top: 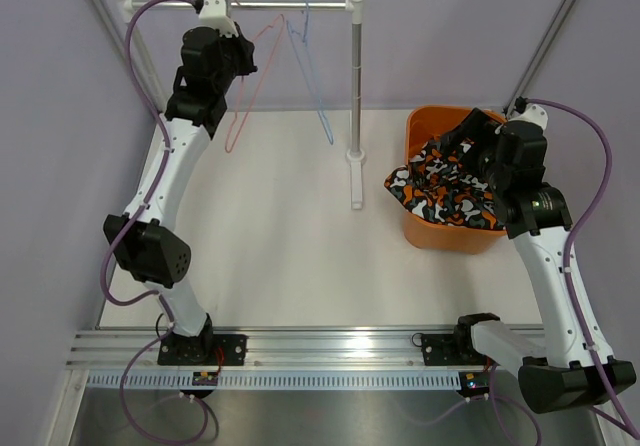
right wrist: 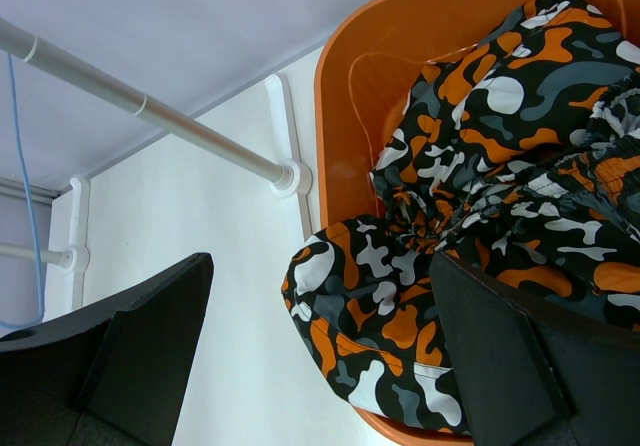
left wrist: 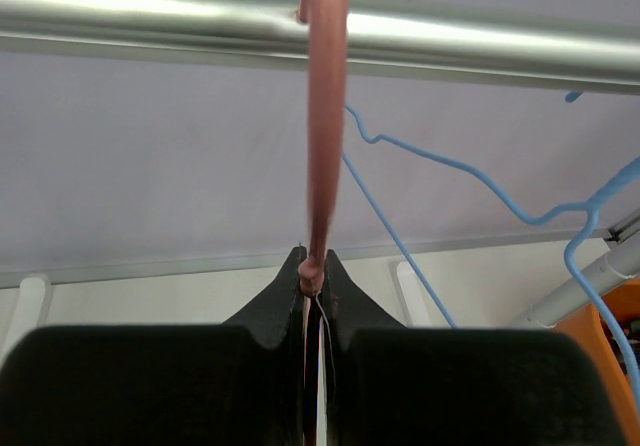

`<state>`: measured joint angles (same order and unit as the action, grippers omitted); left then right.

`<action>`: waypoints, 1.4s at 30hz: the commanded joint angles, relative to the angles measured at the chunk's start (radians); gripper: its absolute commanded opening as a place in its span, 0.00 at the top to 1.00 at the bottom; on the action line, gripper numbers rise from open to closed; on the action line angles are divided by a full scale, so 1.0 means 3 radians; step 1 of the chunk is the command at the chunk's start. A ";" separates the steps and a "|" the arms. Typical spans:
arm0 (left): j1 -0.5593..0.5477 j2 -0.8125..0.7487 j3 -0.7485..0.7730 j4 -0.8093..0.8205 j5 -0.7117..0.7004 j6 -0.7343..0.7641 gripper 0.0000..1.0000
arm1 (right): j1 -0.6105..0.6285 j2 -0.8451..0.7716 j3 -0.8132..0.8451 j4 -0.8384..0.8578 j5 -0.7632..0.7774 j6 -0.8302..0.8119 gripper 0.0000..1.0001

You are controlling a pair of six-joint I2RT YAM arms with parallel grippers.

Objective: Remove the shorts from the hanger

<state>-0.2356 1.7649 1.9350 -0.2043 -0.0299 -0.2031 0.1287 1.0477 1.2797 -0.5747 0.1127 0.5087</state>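
Black shorts with orange and white blotches [top: 445,186] lie bunched in the orange basket [top: 425,236], and one part droops over its near rim [right wrist: 370,306]. My right gripper [right wrist: 322,266] hovers just above them, open, with nothing between its fingers; from above it [top: 464,150] is over the basket. A bare pink wire hanger [top: 244,106] hangs from the rail [top: 290,5]. My left gripper [top: 243,64] is up beside the rail, and in the left wrist view it [left wrist: 312,268] is shut on the pink hanger's wire [left wrist: 322,116].
A bare blue wire hanger [top: 315,96] hangs on the same rail, right of the pink one. The rack's right post [top: 356,86] and foot [top: 356,181] stand between the hangers and the basket. Grey walls close in the table's back and sides.
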 commanded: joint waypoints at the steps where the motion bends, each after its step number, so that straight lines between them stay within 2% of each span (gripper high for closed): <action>1: 0.0018 0.0033 0.0162 0.0251 -0.0120 -0.0039 1.00 | 0.0005 -0.0072 -0.0001 0.0003 0.0059 -0.0080 0.01; 5: 0.0018 -0.0253 -0.0313 0.0629 -0.0079 0.0002 1.00 | 0.0011 -0.0087 0.0009 -0.0022 0.0033 -0.0070 0.01; 11: 0.0018 -0.0340 -0.0360 0.0762 -0.0187 0.0099 1.00 | 0.0005 -0.0066 0.0024 -0.0017 -0.0028 -0.0059 0.01; 19: 0.0018 -0.0202 -0.0233 0.0936 -0.0217 0.0079 1.00 | 0.0005 -0.0046 -0.0032 -0.0017 0.0028 -0.0080 0.01; 32: 0.0018 0.0477 0.0565 0.0574 -0.0268 0.0120 1.00 | 0.0005 0.0005 -0.0037 0.0024 -0.0013 -0.0095 0.01; 42: 0.0018 0.0590 0.0499 0.0589 -0.0253 0.0089 1.00 | 0.0011 -0.0020 -0.0108 0.0054 -0.0033 -0.0090 0.01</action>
<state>-0.2352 1.9579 2.0598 -0.0807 -0.0887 -0.1802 0.1287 1.0485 1.2556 -0.5755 0.1108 0.5011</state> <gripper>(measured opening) 0.053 0.993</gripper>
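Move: Rail above the left gripper, which holds the pink hanger with its hook pointing up: the stretch to aim for is about 4 cm ahead and 8 cm above, level sideways. The blue hanger hangs from it some 16 cm to the right, its middle about 5 cm ahead and 3 cm below the hand; the right post's top is roughly 26 cm right, 4 ahead and 8 above. From the idle right hand, the aimed stretch lies about 24 cm ahead, 43 left and 16 above. Keep the left fingers shut on the pink hanger's neck. After a small dip near the rail, raise the gripper about 4 cm while tipping the fingertips up some 10 degrees. Carry the gripper about 6 cm forward under the rail to take the hook over it, then sink roughly 5 cm while levelling the fingers again. ##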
